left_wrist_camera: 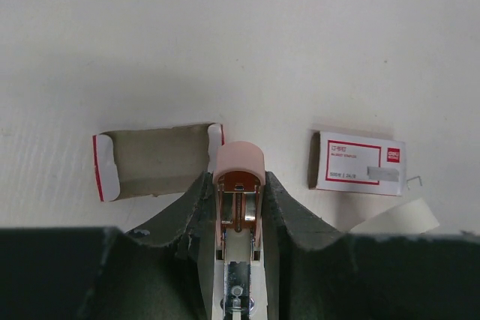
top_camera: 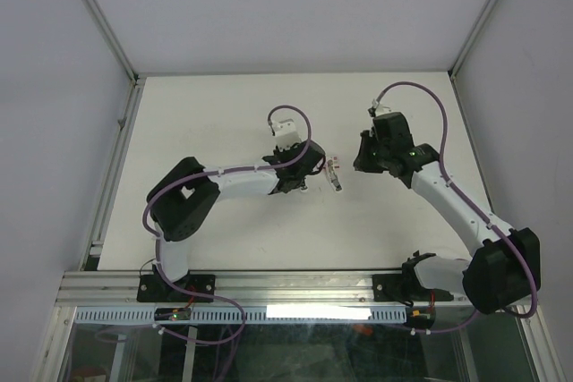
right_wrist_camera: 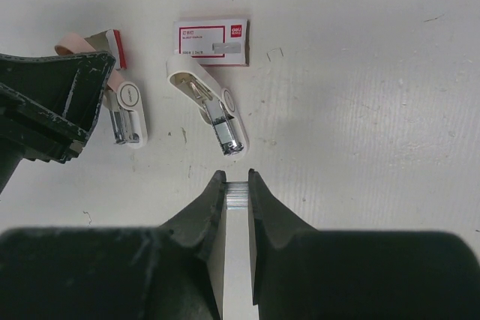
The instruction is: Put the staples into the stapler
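Note:
The pink stapler (left_wrist_camera: pixel 238 161) stands open, its lid tipped up and its white base with the metal channel (right_wrist_camera: pixel 127 114) lying flat. My left gripper (left_wrist_camera: pixel 238 179) is shut on its sides, low over the table. My right gripper (right_wrist_camera: pixel 236 180) is shut on the staples (right_wrist_camera: pixel 237 195), a thin silvery strip that shows between the fingertips. It hovers apart from the stapler, to that stapler's right in the top view. The red-and-white sleeve (left_wrist_camera: pixel 360 164) lies right of the stapler. The greyish inner tray (left_wrist_camera: pixel 154 161) lies left of it and holds nothing.
A second white stapler-like piece with a shiny metal channel (right_wrist_camera: pixel 214 106) lies just ahead of my right fingertips, below the sleeve (right_wrist_camera: pixel 211 41). One loose staple (left_wrist_camera: pixel 415 180) lies beside the sleeve. In the top view my left gripper (top_camera: pixel 304 176) and right gripper (top_camera: pixel 363 163) face each other mid-table.

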Available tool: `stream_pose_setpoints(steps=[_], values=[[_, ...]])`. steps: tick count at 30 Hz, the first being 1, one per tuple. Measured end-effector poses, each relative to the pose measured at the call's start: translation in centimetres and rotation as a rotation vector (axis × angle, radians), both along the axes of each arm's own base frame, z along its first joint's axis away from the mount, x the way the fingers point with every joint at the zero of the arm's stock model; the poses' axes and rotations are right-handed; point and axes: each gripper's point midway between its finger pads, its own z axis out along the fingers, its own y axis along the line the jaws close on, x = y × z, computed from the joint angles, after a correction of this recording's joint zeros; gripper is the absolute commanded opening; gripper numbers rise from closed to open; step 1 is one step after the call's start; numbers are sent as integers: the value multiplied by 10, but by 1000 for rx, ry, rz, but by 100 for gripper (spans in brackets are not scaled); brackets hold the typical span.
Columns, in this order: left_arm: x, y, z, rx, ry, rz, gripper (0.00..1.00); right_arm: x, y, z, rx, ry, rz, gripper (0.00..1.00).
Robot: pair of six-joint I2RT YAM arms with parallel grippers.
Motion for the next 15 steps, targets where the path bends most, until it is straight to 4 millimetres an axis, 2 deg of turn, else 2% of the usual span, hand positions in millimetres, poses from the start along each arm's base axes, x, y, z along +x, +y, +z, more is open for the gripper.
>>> stream_pose_setpoints(steps=[4,7,12,15], values=[[-5,7,-12,8,37,37,0,0,4,0,0,-3,6,14],[-5,7,-16,10,50,50,9,0,5,-2,0,1,5,14],[-4,3,-17,-4,53,54,52,0,6,-3,-1,5,4,14],[-5,4,-18,0,61,53,69,-1,7,-3,-3,5,7,14]])
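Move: The left hand already holds the pink stapler, its resting place being bare table about 3 cm below and 2 cm back. From this hand, the empty box lies some 5 cm left and 2 ahead, the staples box 6 cm right and 2 ahead, the white stapler about 8 cm right and 2 back, all some 3 cm lower. From the right hand, that resting place is roughly 15 cm left, 4 ahead and 11 below. The left hand lowers the pink stapler about 1.5 cm between the boxes, then opens and releases it. ##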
